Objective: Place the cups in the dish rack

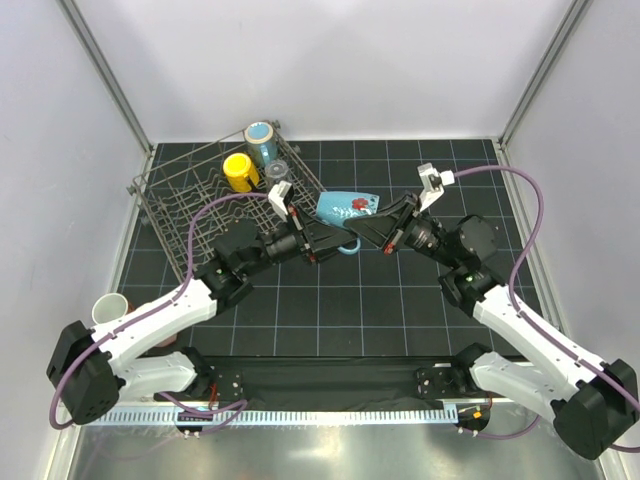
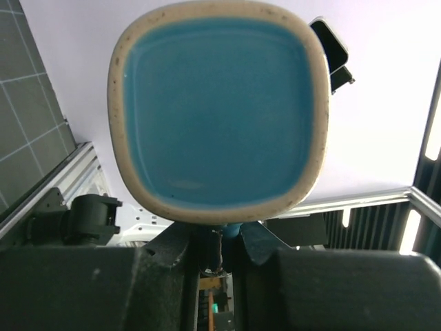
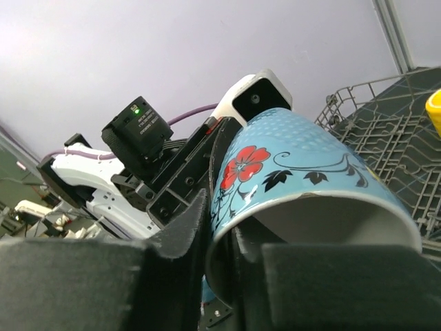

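Observation:
A light blue mug with a red flower [image 1: 347, 206] hangs tilted above the middle of the mat, between both grippers. My right gripper [image 1: 364, 232] is shut on its rim [image 3: 303, 200], one finger inside and one outside [image 3: 224, 234]. My left gripper [image 1: 335, 243] meets it from the other side. In the left wrist view the mug's blue base [image 2: 217, 110] fills the frame, and the jaws [image 2: 231, 245] pinch its blue handle. The grey wire dish rack [image 1: 190, 205] stands at the back left. It holds a yellow cup [image 1: 240, 172] and a light blue cup [image 1: 262, 138].
A pale pink cup [image 1: 110, 308] stands off the mat at the left edge, beside my left arm. The rack's wires [image 3: 386, 117] lie just beyond the held mug in the right wrist view. White walls and metal posts enclose the table.

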`<act>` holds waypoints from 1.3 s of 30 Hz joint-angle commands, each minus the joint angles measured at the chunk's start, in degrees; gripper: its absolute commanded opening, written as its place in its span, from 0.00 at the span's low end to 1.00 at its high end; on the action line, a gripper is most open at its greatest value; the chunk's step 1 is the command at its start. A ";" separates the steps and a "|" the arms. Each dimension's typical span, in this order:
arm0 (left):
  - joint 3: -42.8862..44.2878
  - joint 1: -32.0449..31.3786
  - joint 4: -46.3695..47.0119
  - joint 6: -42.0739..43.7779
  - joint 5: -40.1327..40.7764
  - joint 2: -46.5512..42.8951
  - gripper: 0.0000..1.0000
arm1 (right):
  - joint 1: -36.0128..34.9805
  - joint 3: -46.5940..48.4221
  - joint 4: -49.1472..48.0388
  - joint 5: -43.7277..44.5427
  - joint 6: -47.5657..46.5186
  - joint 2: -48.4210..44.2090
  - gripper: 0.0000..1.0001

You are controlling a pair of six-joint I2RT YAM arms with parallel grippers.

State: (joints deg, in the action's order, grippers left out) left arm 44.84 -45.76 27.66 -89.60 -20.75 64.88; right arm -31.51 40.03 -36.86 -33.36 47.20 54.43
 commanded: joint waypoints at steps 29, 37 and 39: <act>29.16 10.34 -50.60 52.49 35.32 11.39 0.00 | -2.24 4.00 48.80 36.79 -20.13 -13.99 0.61; 29.52 10.34 -44.37 54.53 47.37 24.23 0.00 | -2.24 4.01 52.77 34.69 -19.52 -16.73 0.60; 30.13 10.34 -43.04 53.93 48.08 28.09 0.00 | -2.24 2.60 51.37 33.98 -18.46 -16.73 0.60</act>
State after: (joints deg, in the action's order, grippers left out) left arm 72.97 -35.46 -23.18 -36.99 20.29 91.46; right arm -33.63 42.57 15.09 0.49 28.40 38.09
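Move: Ahead of the left hand, which already has the blue flowered mug by its handle, the free spot in the dish rack lies some 25 cm forward, 12 cm left and 28 cm below. The glass stands about 35 cm ahead and 16 cm left, the yellow cup 35 cm ahead and 25 cm left, both some 27 cm down. Just in front of the right hand, still pinching the mug's wall, is the mug's middle, roughly 4 cm ahead, 1 cm left and 1 cm up. Opening wide, the right fingers let go of the mug's wall and that hand drops about 10 cm, easing forward before drawing off to the right. The left keeps the handle and carries the mug forward, left and down over the rack, some 29 cm in all, sinking fastest at the end, while rolling its wrist roughly 80 degrees from pointing right to forward-and-down. ##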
